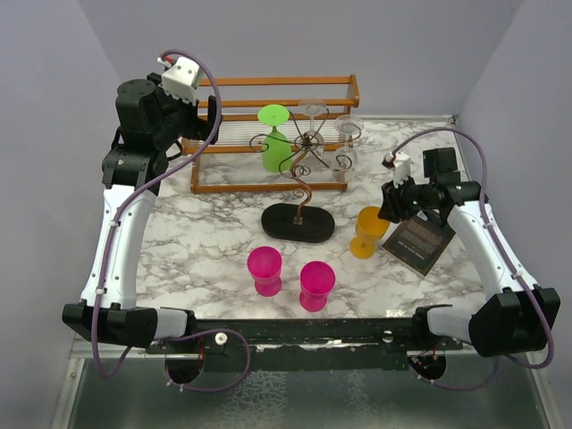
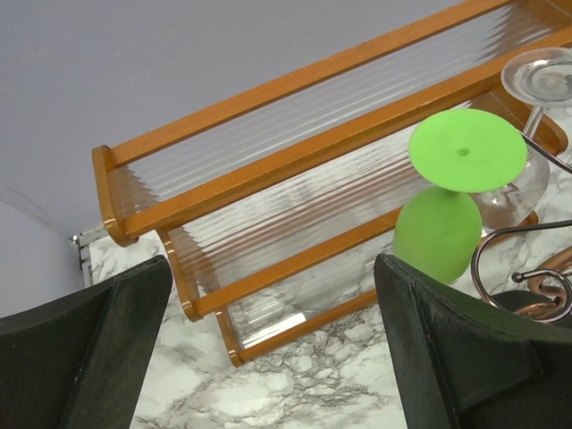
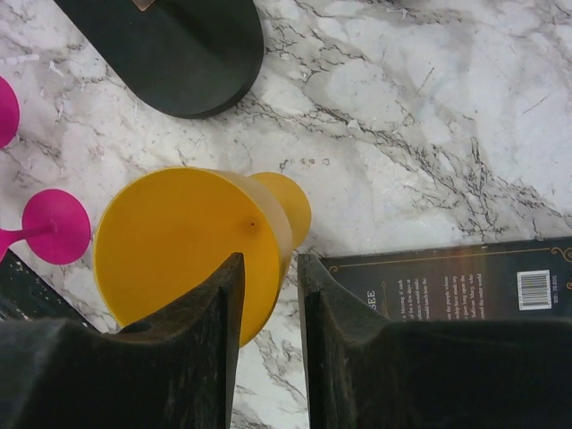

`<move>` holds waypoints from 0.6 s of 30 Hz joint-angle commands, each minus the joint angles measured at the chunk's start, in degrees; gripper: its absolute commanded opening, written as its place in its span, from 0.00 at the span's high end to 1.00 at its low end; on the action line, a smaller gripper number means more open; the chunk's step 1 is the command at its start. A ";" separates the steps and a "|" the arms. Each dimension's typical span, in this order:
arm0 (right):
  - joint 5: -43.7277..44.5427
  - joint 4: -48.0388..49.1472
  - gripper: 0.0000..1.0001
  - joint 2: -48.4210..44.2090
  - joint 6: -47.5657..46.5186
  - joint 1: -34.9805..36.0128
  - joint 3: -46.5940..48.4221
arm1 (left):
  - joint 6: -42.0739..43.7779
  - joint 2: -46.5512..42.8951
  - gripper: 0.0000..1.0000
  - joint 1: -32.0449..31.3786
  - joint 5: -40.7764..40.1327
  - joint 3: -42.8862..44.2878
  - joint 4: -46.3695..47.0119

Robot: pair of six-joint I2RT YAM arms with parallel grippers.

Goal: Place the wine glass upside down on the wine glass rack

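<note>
An orange wine glass [image 1: 368, 232] stands upright on the marble table, right of the wine glass rack's black oval base [image 1: 298, 222]. My right gripper [image 1: 386, 213] sits over its rim. In the right wrist view one finger [image 3: 214, 313] is over the orange wine glass [image 3: 179, 241] bowl and the other is outside it. The jaws are narrow, with small gaps still showing on both sides of the wall. The wine glass rack [image 1: 302, 147] carries a green glass [image 1: 275, 143] and clear glasses [image 1: 347, 143] upside down. My left gripper [image 1: 204, 125] hovers wide open and empty at the far left.
An orange-brown wooden slatted shelf [image 1: 268, 98] stands behind the rack. Two pink glasses [image 1: 264, 270] [image 1: 316, 284] stand near the front. A dark book [image 1: 420, 243] lies right beside the orange glass, under my right arm. Purple walls enclose the table.
</note>
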 commanded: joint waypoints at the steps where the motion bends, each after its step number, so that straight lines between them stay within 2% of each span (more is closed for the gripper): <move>1: 2.96 1.34 0.72 2.29 0.49 1.65 2.73 | 0.62 0.84 0.01 0.28 0.39 2.25 0.13; 6: 3.70 1.84 0.82 4.32 -0.25 2.03 3.53 | 0.91 1.70 0.01 0.29 0.30 2.83 -0.25; 11: 5.07 1.55 0.98 6.62 -1.50 2.03 8.10 | 1.43 2.95 0.01 0.28 -0.54 4.64 -1.25; 18: 13.40 2.22 0.98 9.01 -2.92 1.75 21.00 | 1.50 6.42 0.01 0.31 -3.29 9.49 -2.71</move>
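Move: The orange wine glass stands upright with its rim wall already between the right hand's parted fingers; its middle lies about 2 cm to the left, 2 cm back and some 7 cm below. The rack's black foot is roughly 16 cm left and 4 cm ahead of that hand, the book 11 cm right and level with it, both about 13 cm down. The nearer pink glass is 14 cm left and 14 cm back. From the left hand, the orange glass lies some 31 cm right, 14 cm back and 33 cm below. The orange glass's rim gets pinched at its right side as the right hand eases forward and down about 1 cm and its fingers shut on the wall. Keeping the pinch, the hand then speeds up forward and upward, ending about 5.5 cm farther out and 3.5 cm higher than it began, tilting a little under 10 degrees on the way. ##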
